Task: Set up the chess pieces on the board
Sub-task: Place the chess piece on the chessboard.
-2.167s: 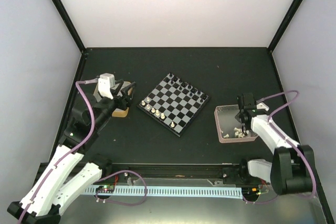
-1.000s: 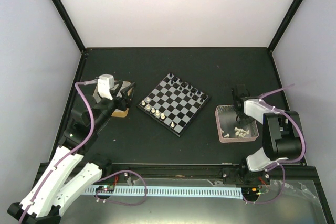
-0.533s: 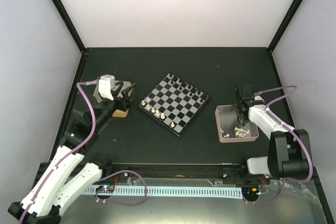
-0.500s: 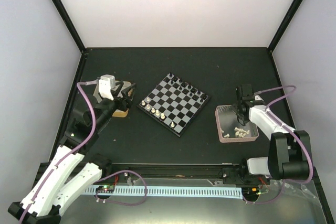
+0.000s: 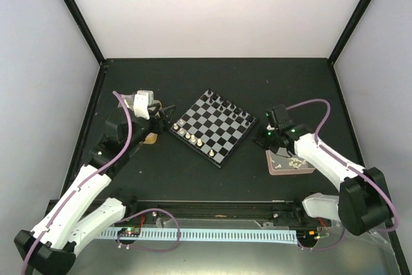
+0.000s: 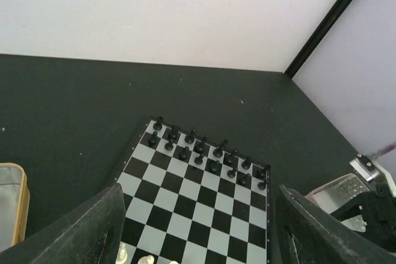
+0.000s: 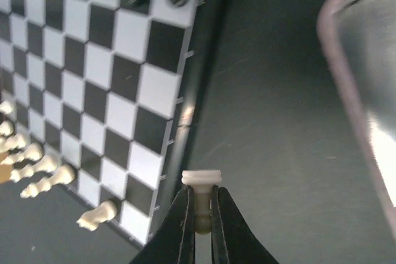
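The board [image 5: 214,126] lies mid-table, turned like a diamond, with black chess pieces [image 5: 226,106] along its far-right edge and several white chess pieces [image 5: 191,136] along its near-left edge. My right gripper [image 7: 202,205] is shut on a cream-white chess piece [image 7: 202,180], held above the dark table between the board's rim [image 7: 192,100] and the pink tray [image 7: 346,97]. The right gripper [image 5: 269,134] hovers just right of the board. My left gripper [image 5: 164,115] stands open at the board's left corner, its fingers [image 6: 93,230] on either side of the checks [image 6: 198,205], holding nothing.
The pink tray [image 5: 278,167] with loose white pieces [image 5: 297,163] sits right of the board, under the right arm. A yellow-rimmed tin [image 5: 150,138] lies left of the board beneath the left arm; its edge [image 6: 23,196] shows in the left wrist view. Pale walls frame the table.
The right gripper has left the pink tray with a white piece and moved left towards the board. The left arm has swung right, from over the tin to the board's left corner.
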Motion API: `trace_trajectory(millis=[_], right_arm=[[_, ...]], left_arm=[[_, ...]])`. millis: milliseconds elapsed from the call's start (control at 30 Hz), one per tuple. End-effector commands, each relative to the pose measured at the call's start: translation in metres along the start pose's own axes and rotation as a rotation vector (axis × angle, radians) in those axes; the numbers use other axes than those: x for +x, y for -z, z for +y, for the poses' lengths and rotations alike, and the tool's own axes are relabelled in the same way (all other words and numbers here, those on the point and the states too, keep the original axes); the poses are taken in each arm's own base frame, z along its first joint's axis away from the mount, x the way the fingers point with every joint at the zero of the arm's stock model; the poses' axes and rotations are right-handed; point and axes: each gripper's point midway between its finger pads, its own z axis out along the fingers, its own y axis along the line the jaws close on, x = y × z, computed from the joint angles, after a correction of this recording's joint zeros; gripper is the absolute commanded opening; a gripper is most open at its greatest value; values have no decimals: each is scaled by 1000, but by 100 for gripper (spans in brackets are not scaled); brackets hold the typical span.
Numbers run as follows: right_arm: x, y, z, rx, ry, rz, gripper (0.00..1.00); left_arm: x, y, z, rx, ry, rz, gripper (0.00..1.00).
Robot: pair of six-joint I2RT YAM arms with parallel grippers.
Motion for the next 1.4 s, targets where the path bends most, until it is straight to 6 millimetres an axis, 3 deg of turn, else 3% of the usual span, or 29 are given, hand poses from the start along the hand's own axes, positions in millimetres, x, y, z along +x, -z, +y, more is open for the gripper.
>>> trace_trajectory(millis=[0, 333, 600, 667, 867, 1100, 1367], right_arm=[[14, -4, 48, -93, 45, 58, 1], [50, -61, 82, -46, 142, 200, 1], [67, -80, 80, 34, 209, 251, 1], [66, -82, 79, 51, 220, 250, 4], [56, -79, 89, 45, 244, 212, 26], [52, -76, 97, 65, 337, 155, 32], [48, -77, 88, 247, 503, 49, 33]], left_arm=[[-10, 2, -7, 22, 7, 3, 68], [-13, 5, 1, -33, -45, 4, 68], [-12, 6, 4, -49, -49, 2, 68], [-12, 6, 5, -51, -48, 1, 68], [-11, 6, 5, -51, -47, 5, 68], [-11, 6, 5, -53, -48, 3, 68], [-9, 5, 7, -56, -44, 6, 68]])
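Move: The right hand already grips a white pawn. Its spot near the chessboard's right-hand edge lies about 13 cm to the left, level ahead and some 7 cm lower. From the hand, the lone white piece stands about 18 cm left and 3 back, the nearest black piece 10 ahead and 3 left, and the pink tray's middle 12 right and 3 back. From the left hand the spot lies some 22 cm right, 1 back and 28 below. The right hand sets the held white pawn's base on the board and lets go of its head, after carrying it about 12.5 cm left in from the tray side and sinking some 4.5 cm. The wrist swings counter-clockwise on the way, around 20 degrees in all; once the fingers part, the hand lifts nearly 2 cm, easing slightly left and forward. ##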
